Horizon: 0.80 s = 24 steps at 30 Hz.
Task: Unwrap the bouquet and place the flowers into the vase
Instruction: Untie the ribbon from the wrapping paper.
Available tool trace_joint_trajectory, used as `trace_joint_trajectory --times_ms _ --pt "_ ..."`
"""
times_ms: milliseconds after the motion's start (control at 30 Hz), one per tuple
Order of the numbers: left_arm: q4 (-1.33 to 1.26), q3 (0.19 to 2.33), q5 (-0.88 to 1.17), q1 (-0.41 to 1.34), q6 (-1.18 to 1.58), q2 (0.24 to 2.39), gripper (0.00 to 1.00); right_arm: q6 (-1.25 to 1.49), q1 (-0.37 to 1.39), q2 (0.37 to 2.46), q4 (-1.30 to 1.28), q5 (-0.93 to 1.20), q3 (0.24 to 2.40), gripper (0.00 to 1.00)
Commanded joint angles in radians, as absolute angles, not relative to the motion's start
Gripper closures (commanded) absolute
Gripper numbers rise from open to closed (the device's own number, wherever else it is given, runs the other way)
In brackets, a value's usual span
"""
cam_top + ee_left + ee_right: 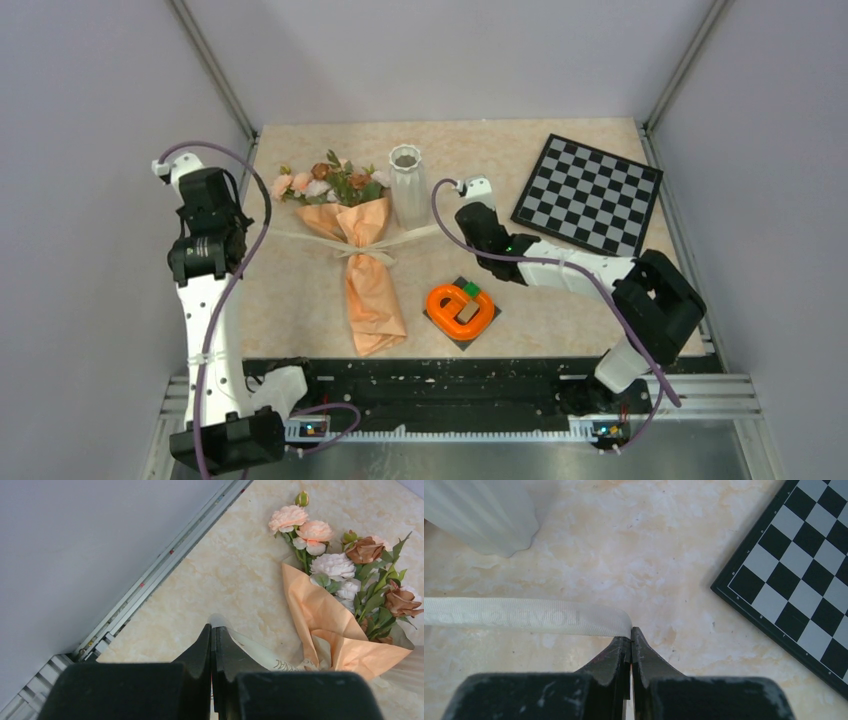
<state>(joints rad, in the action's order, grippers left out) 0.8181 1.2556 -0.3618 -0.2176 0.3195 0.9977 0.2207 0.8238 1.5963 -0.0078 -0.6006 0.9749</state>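
Observation:
The bouquet (pixel 370 290) lies on the table in peach kraft paper, with the flowers (pixel 330 180) at its far end and a cream ribbon (pixel 300 240) still knotted round its middle. The ribbon's two tails stretch out sideways. My left gripper (pixel 250 230) is shut on the left tail; its tip (pixel 211 628) pinches the ribbon (pixel 260 652) beside the paper (pixel 320 615) and roses (pixel 330 565). My right gripper (pixel 452 225) is shut on the right tail (pixel 524 616), pinched at the fingertips (pixel 631 630). The white ribbed vase (pixel 406 185) stands upright just right of the flowers, also in the right wrist view (pixel 479 515).
A checkerboard (pixel 588 193) (pixel 804 570) lies at the far right, its corner close to my right gripper. An orange plastic ring (pixel 460 307) sits on a dark square plate in front of the right arm. Frame rails (pixel 150 580) edge the table on the left.

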Motion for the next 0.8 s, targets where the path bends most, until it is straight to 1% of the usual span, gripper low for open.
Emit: trace_joint_trajectory --times_ms 0,400,533,767 --pt "0.799 1.315 -0.434 -0.23 0.281 0.992 1.0 0.229 0.805 1.538 -0.027 -0.636 0.963 1.0" --pt "0.812 1.393 -0.533 -0.231 0.238 0.983 1.0 0.233 0.8 1.529 -0.039 -0.643 0.957 1.0" --pt "0.798 1.397 -0.541 -0.231 0.239 0.986 1.0 0.242 0.796 1.531 -0.041 -0.643 0.953 1.0" --pt "0.763 1.43 -0.612 -0.233 0.21 1.004 1.0 0.243 0.79 1.528 -0.051 -0.641 0.947 1.0"
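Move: Some 26 cm to the left hand's right, 6 cm ahead and 26 cm below lies the ribbon knot on the bouquet; the flower heads are about 19 cm ahead, 20 cm right and 25 cm below that hand. From the right hand the knot is roughly 23 cm left, 2 cm back and 10 cm lower. The vase stands about 13 cm left of the right hand and 5 cm ahead at nearly its height, the orange pumpkin 13 cm back, 4 cm left, 12 cm below. Drawing its ribbon end away from the knot, the left hand climbs about 5 cm while going some 3 cm left and a little back, its wrist rolling left side up and turning counter-clockwise, some 10 degrees in all. The right hand keeps its pinch on the other end and eases roughly 1.5 cm right, so the ribbon is pulled from both sides. ##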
